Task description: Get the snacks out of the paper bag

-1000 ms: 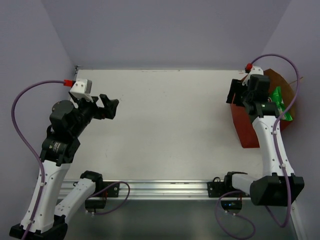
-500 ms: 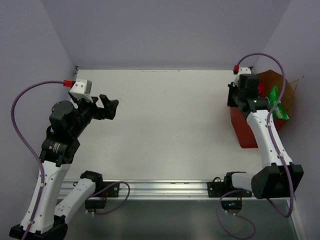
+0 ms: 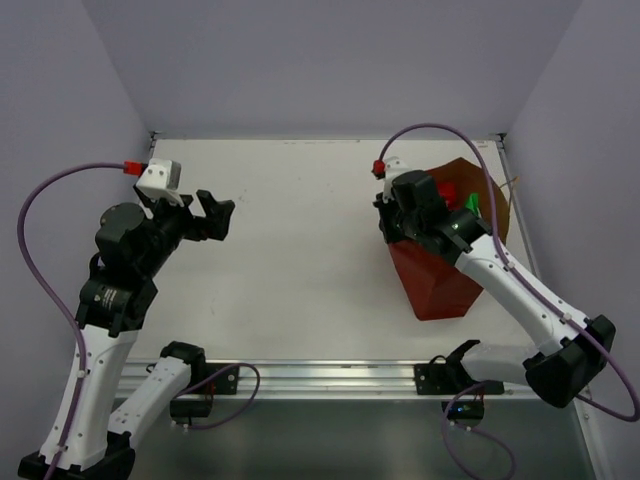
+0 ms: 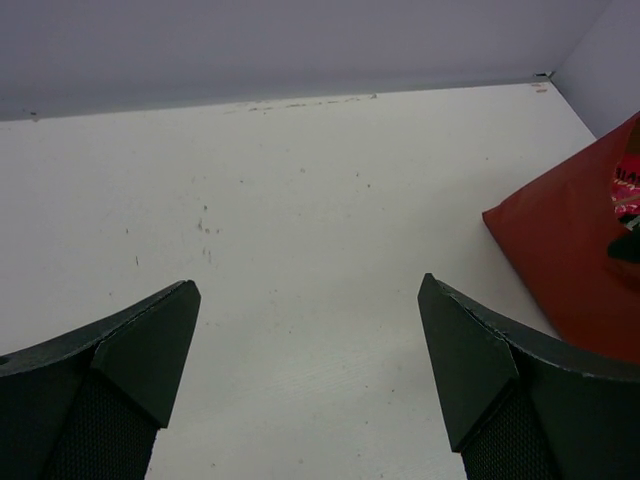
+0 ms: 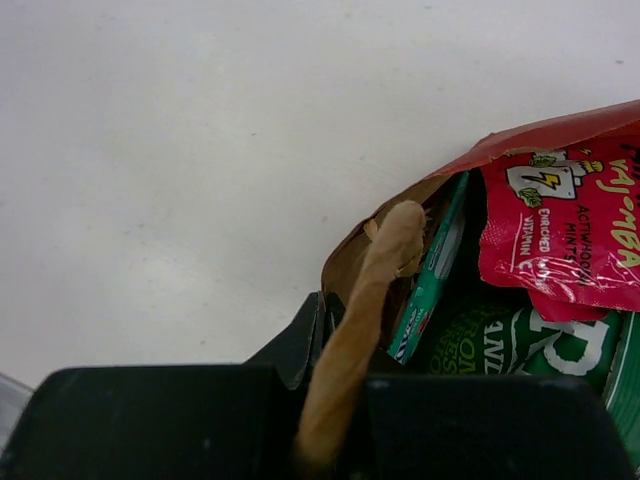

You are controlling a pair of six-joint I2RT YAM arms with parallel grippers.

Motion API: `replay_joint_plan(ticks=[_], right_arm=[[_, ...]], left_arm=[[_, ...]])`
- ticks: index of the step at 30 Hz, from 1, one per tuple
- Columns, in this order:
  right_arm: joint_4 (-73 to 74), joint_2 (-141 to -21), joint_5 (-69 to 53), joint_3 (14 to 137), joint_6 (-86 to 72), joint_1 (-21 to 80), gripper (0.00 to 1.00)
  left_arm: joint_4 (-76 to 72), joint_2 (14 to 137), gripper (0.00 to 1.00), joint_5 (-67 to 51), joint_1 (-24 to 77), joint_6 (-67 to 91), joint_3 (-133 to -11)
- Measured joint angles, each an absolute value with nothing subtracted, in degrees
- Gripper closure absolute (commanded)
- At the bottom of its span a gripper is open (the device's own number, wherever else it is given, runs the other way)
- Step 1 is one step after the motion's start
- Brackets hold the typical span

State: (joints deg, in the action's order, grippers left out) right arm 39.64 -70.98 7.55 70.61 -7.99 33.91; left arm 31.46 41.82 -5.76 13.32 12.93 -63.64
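Observation:
The paper bag [image 3: 437, 281] stands at the right middle of the table, reddish-brown side toward the camera, mouth open at the top. A red snack [image 3: 452, 193] and a green snack [image 3: 468, 207] show in its mouth. My right gripper [image 3: 396, 226] is shut on the bag's left rim, with the twine handle [image 5: 362, 310] running between its jaws [image 5: 345, 335]. The right wrist view shows a red packet [image 5: 565, 235], a flat teal packet [image 5: 430, 272] and a green packet [image 5: 505, 345] inside. My left gripper [image 3: 214, 213] is open and empty at the left, far from the bag [image 4: 565, 250].
White table top [image 3: 300, 230] with lilac walls at the back and both sides. A metal rail [image 3: 300, 378] runs along the near edge. The right arm's purple cable [image 3: 440, 130] arcs above the bag.
My right gripper has moved left and nearer, pulling the bag with it from the far right edge toward the table's right middle. The left arm has barely moved.

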Motion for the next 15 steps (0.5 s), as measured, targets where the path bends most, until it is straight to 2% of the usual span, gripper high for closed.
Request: replay_joint_plan(ticks=[3,8,11,15], right_arm=[[40.14,-71.59,7.55,71.35,-9.45,39.33,0.99],[41.82,-72.62,6.33,75.02,-12.75,44.14,0.41],[43.83,-71.53,7.66,78.94,-13.93,44.25,0.27],[47.07,-66.04,14.44,84.18,-14.0,43.79,0.25]], left_arm=[[31.94,41.76,0.0,-5.78,13.32,12.93,-64.1],[32.67,41.85,0.0,-5.78,13.32,12.93,-65.41],[32.77,42.06,0.0,-5.82,13.32,12.95,-66.24],[32.82,42.7,0.0,-6.17,13.32,12.99,-66.87]])
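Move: The right hand has the paper bag's twisted handle pinched at the bag's left rim; the bag's middle lies some 14 cm to its right, about 2 cm ahead and 10 cm below. Inside, the red packet sits roughly 10 cm right and 5 cm ahead of the hand, the green packet about 17 cm right and 5 cm ahead, both some 4 cm lower. From the left hand, the bag is about 51 cm right, 6 cm ahead and 22 cm down. Still pinching the handle, the right hand drags the bag on to the left by about 6 cm and some 4 cm back, then opens its fingers wide and lets the handle go. It climbs roughly 10 cm, swinging back right 4 cm over the bag's rim, its fingertips tipping slightly up. ##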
